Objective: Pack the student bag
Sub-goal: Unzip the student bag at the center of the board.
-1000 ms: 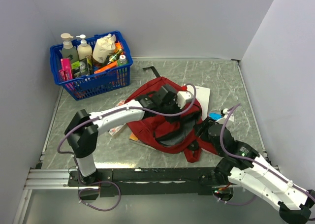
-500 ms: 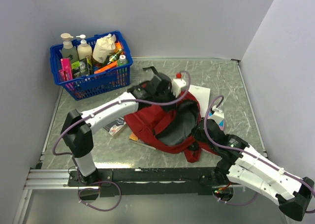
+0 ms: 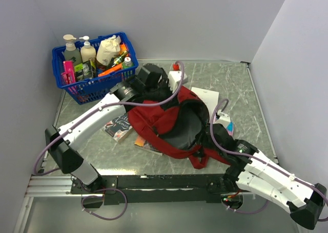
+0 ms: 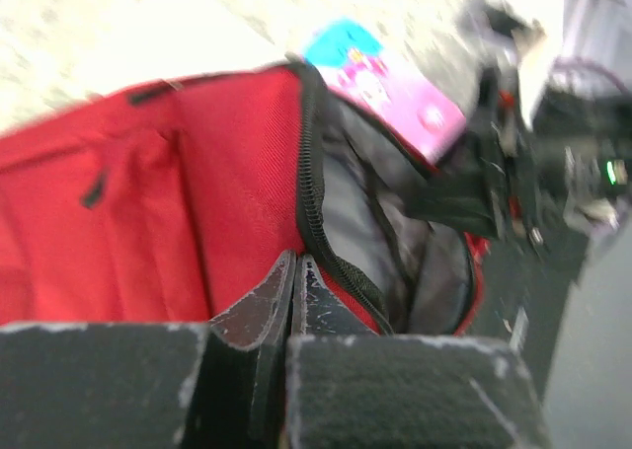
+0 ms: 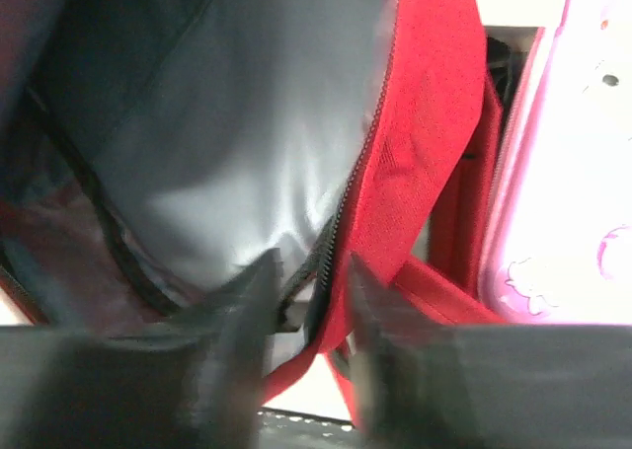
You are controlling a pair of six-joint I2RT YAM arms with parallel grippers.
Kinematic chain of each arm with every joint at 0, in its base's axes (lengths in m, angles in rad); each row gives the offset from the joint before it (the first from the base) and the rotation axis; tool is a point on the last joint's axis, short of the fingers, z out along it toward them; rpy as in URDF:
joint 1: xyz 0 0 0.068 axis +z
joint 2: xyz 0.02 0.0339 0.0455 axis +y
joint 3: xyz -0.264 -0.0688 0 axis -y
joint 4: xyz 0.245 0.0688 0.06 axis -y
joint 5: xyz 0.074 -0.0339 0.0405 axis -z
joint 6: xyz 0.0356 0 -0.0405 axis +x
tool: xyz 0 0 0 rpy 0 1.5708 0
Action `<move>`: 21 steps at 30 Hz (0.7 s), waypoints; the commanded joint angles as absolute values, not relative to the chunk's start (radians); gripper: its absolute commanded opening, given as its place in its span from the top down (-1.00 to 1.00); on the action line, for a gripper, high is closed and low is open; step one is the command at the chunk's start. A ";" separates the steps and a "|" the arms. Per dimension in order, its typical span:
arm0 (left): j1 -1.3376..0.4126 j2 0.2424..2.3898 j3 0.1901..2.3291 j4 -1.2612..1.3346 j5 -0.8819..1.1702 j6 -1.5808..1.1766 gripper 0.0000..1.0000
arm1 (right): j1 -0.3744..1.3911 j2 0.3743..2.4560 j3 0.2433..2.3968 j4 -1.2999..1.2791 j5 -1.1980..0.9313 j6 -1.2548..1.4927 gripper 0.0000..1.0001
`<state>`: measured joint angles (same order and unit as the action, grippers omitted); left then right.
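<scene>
The student bag (image 3: 154,121), dark red with black straps, lies mid-table with its mouth gaping and the grey lining (image 5: 227,143) showing. My left gripper (image 3: 156,92) reaches over the bag's far rim. In the left wrist view its jaws (image 4: 294,263) are pressed together on the red fabric (image 4: 237,173) beside the black zipper, holding the rim up. My right gripper (image 3: 209,135) is at the bag's near right rim. In the right wrist view the right gripper (image 5: 308,291) has its fingers apart, with the red zipper edge (image 5: 395,183) between them.
A pink and blue case (image 3: 228,124) lies just right of the bag, close to the right gripper, and white paper (image 3: 209,96) lies behind it. Books (image 3: 118,126) lie at the bag's left and partly under it. A blue basket (image 3: 95,87) of bottles stands at the back left.
My left arm has swung toward the far side, pulling the bag's rim with it and widening the mouth. A book at the left is uncovered. The right gripper moved in onto the near rim.
</scene>
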<state>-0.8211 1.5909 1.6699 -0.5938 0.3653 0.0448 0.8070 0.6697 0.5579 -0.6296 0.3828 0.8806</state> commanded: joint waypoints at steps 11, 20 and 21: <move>-0.827 1.494 1.462 -0.583 0.554 0.149 0.98 | 0.801 0.629 0.525 -0.023 0.315 -0.024 -0.39; -0.830 1.494 1.459 -0.563 0.563 0.121 0.98 | 0.801 0.787 0.552 0.097 0.168 -0.454 -0.36; -0.830 1.500 1.465 -0.558 0.560 0.114 0.98 | 0.801 0.782 0.554 0.095 0.147 -0.471 -0.38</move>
<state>-0.8234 1.5341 1.4540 -0.6071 0.5186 0.1349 0.8051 0.8062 0.5358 -0.0170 0.2497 -0.2440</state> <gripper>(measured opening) 0.015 0.675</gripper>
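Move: For my right hand, the zipped edge of the raised flap lies about 11 cm ahead, 6 cm left and 11 cm above. The zip end is just below my right fingers; the notebook lies some 14 cm ahead and 2 cm right, the pencil case 3 cm ahead and 8 cm right, both about 10 cm lower. My left hand already pinches the flap edge; the zip end is roughly 14 cm back, 7 cm right and 20 cm below it. I open my right fingers wide and leave the zip end, rising about 8 cm, then reaching forward and left and sinking a little towards the flap's zipped edge, while the wrist tips up and swings some 35 degrees counter-clockwise, its left side dropping. My left hand keeps its pinch and brings the flap about 6 cm down and 4 cm back, then holds nearly still. ##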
